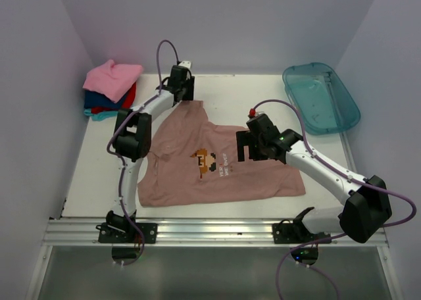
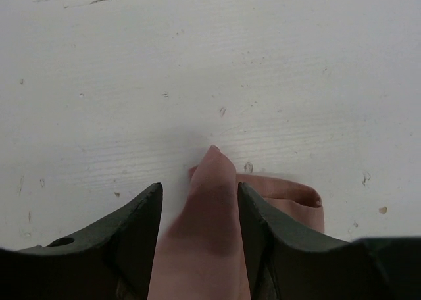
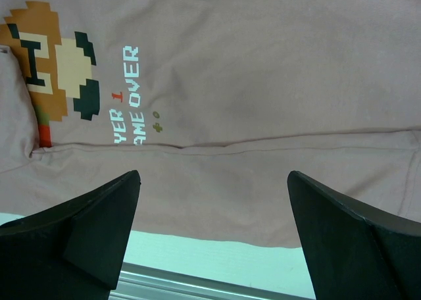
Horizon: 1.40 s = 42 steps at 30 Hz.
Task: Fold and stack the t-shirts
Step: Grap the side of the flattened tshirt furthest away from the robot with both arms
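A dusty pink-brown t-shirt [image 1: 217, 172] lies spread on the white table, its pixel print [image 1: 205, 160] facing up. My left gripper [image 1: 183, 93] is at the shirt's far corner. In the left wrist view its fingers [image 2: 199, 201] are closing on a raised ridge of the pink cloth [image 2: 210, 214], and a folded bit of cloth lies just to the right. Over the shirt's right half my right gripper [image 1: 245, 145] hovers open. In the right wrist view nothing sits between its fingers [image 3: 214, 201], and the shirt [image 3: 263, 83] and its hem lie below. Folded t-shirts [image 1: 112, 86] are stacked at the far left, bright pink on top.
A translucent teal plastic tub [image 1: 320, 96] lies at the far right corner of the table [image 1: 223, 89]. A metal rail [image 1: 210, 231] runs along the near edge. Grey walls close in the left, back and right sides.
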Each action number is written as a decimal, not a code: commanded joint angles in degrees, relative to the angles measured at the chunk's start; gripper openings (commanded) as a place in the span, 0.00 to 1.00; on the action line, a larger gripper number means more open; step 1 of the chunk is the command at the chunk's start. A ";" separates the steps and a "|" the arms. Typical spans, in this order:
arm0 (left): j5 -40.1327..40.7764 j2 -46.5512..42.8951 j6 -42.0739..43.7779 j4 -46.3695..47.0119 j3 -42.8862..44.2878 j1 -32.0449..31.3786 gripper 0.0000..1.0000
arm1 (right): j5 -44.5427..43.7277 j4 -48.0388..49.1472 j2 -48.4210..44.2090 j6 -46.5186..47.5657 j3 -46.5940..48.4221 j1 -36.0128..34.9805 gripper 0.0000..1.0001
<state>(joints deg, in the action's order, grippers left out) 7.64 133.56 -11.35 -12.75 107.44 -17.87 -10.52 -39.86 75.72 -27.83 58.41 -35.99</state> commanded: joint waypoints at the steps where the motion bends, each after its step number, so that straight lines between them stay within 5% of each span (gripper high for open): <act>1: -1.31 1.26 0.37 2.56 3.39 -0.06 0.53 | -0.64 -0.57 -1.19 0.32 0.47 0.04 0.99; 13: -2.01 3.20 -0.16 1.15 4.36 0.20 0.48 | -1.17 -0.93 -1.81 0.33 0.56 -0.05 0.99; 21: -0.61 1.89 -0.42 1.15 3.57 0.38 0.00 | -2.83 -0.84 -2.16 -0.46 0.12 0.04 0.99; 32: 8.62 -15.86 0.81 0.37 -9.07 0.47 0.00 | -16.80 -1.81 1.52 -6.00 7.58 12.15 0.99; 42: 9.50 -27.64 -0.68 -5.70 -17.52 0.55 0.00 | -10.93 0.83 23.84 -2.40 24.11 19.81 0.98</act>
<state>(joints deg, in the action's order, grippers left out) 15.94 109.40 -11.40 -16.03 92.14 -17.74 -22.76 -40.01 95.18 -31.31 79.07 -17.54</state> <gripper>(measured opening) 0.012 0.983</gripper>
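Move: For the left hand, the tip of the t-shirt's fold stands between its open fingers, about 1 cm ahead, 1 cm right and 2 cm down; the pile of folded shirts is roughly 29 cm left and 2 cm ahead, the print about 27 cm back and 8 cm right. For the right hand, the t-shirt's far right corner lies some 15 cm ahead, 17 cm right and 10 cm down, with the print 4 cm ahead and 12 cm left, and the teal bin 32 cm ahead and 29 cm right. The left hand eases down a centimetre or two, shuts its half-open fingers on the t-shirt's fold tip, then lifts the pinched cloth about 12 cm while drawing back some 6 cm and left towards the side where the pile stands. Once that pinch is made the right hand, wide open and empty above the shirt, swings right and then forward towards the far right corner, about 14 cm out and 10 cm right, turning nearly 30 degrees clockwise and staying clear of the cloth. ##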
